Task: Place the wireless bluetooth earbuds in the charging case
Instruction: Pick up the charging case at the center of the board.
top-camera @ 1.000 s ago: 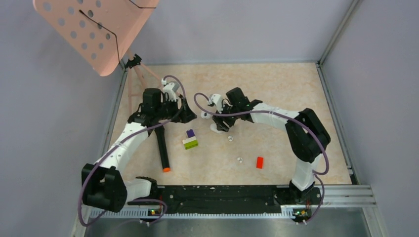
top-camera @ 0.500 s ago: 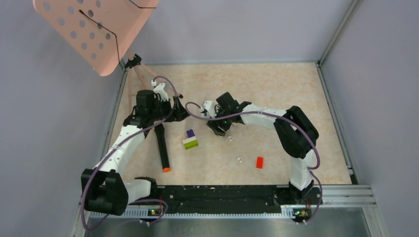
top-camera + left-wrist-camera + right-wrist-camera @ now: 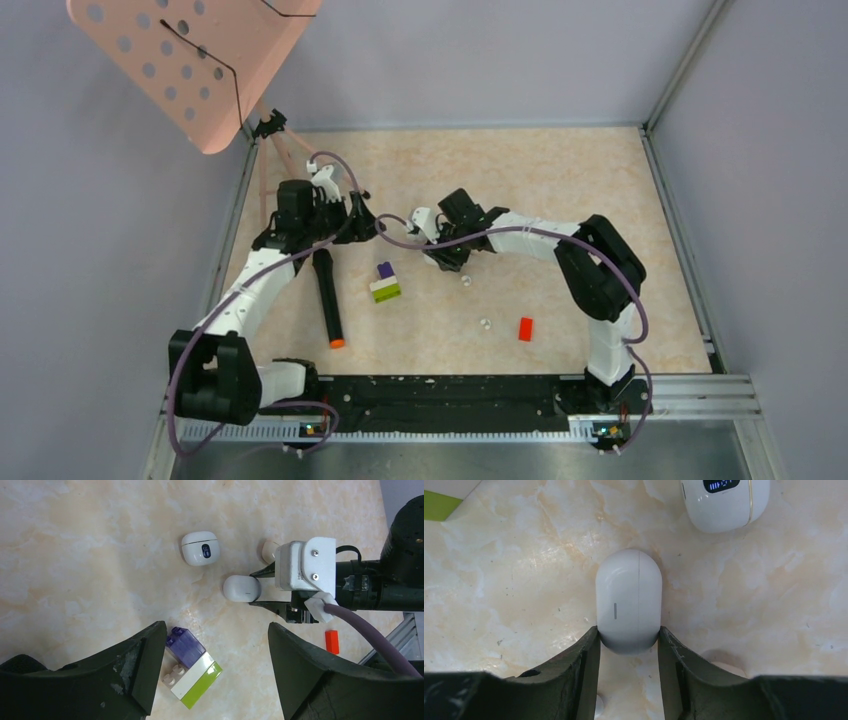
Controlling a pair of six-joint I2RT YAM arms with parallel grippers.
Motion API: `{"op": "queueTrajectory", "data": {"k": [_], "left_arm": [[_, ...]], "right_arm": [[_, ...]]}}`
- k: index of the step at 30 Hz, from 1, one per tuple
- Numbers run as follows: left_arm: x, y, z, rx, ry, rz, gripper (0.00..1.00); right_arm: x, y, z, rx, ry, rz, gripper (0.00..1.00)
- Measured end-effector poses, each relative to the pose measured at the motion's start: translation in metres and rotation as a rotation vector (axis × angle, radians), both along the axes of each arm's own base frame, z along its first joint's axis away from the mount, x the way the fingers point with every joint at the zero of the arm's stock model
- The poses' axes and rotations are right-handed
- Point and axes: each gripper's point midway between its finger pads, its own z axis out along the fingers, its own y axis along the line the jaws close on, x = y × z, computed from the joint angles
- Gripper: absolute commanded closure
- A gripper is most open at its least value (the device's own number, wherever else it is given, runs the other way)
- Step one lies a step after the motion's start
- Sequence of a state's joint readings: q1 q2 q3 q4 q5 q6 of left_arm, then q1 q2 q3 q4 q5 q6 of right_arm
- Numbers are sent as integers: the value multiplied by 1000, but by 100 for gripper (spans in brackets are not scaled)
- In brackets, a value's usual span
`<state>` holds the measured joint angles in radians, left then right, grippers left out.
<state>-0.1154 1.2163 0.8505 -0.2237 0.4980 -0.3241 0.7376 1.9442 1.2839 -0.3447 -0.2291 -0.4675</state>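
Note:
A plain white pill-shaped charging case [image 3: 629, 602] lies on the marble table, and my right gripper [image 3: 629, 636] is shut on its near rounded end, a finger pressing each side. The left wrist view shows the same case [image 3: 241, 588] in front of the right gripper [image 3: 265, 587]. A second white case [image 3: 725, 502] with a lit blue display lies just beyond. Two tiny white earbuds [image 3: 466, 281] [image 3: 485, 324] lie loose toward the near right. My left gripper [image 3: 217, 652] hangs open above the table, holding nothing.
A purple, white and green brick stack [image 3: 192, 666] sits by the left gripper's left finger. A red brick [image 3: 525, 329] lies near the front, and a black marker with an orange tip [image 3: 328, 300] lies at the left. A pink perforated panel [image 3: 190, 60] on a stand overhangs the back-left corner.
The right arm came down and its jaws narrowed onto the plain case. The left gripper drew back a little toward the far left and stayed open.

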Motion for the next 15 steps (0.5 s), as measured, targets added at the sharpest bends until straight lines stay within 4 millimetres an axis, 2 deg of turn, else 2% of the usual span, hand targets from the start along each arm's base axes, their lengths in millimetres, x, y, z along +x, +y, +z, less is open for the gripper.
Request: {"op": "queueTrajectory", "data": {"k": [5, 8, 11, 15], "left_arm": [[2, -10, -8, -39, 26, -52, 24], [3, -21, -5, -81, 13, -107, 24], [3, -40, 8, -129, -52, -206, 23], [-7, -72, 35, -180, -192, -383, 21]], "right_arm": [[1, -9, 4, -16, -60, 30, 79], [-1, -20, 21, -13, -120, 59, 79], [3, -26, 63, 35, -232, 103, 79], [11, -30, 151, 146, -475, 162, 79]]}}
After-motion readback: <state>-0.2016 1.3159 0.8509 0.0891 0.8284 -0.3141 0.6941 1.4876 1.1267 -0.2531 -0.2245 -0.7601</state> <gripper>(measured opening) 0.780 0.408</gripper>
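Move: The white charging case at the board's centre is already pinched in my right fingers, still at board level, its middle about 1 cm left of that hand point. The screen-front case sits some 7 cm ahead and 4 cm left of my right hand, the beige case 3 cm ahead and 7 cm right, an earbud pair 4 cm back and 6 cm right. From my raised left hand the centre case is about 9 cm right, 1 cm back and 15 cm below. Keeping my pinch on the charging case, I lift it off the board with my right hand, slowly at first and then fast, about 15 cm up with some 3 cm of drift to the right, while that wrist tips its fingers up from pointing down by roughly 25 degrees. My left hand, fingers open, swings right towards the rising case, ending higher too and turning clockwise. ##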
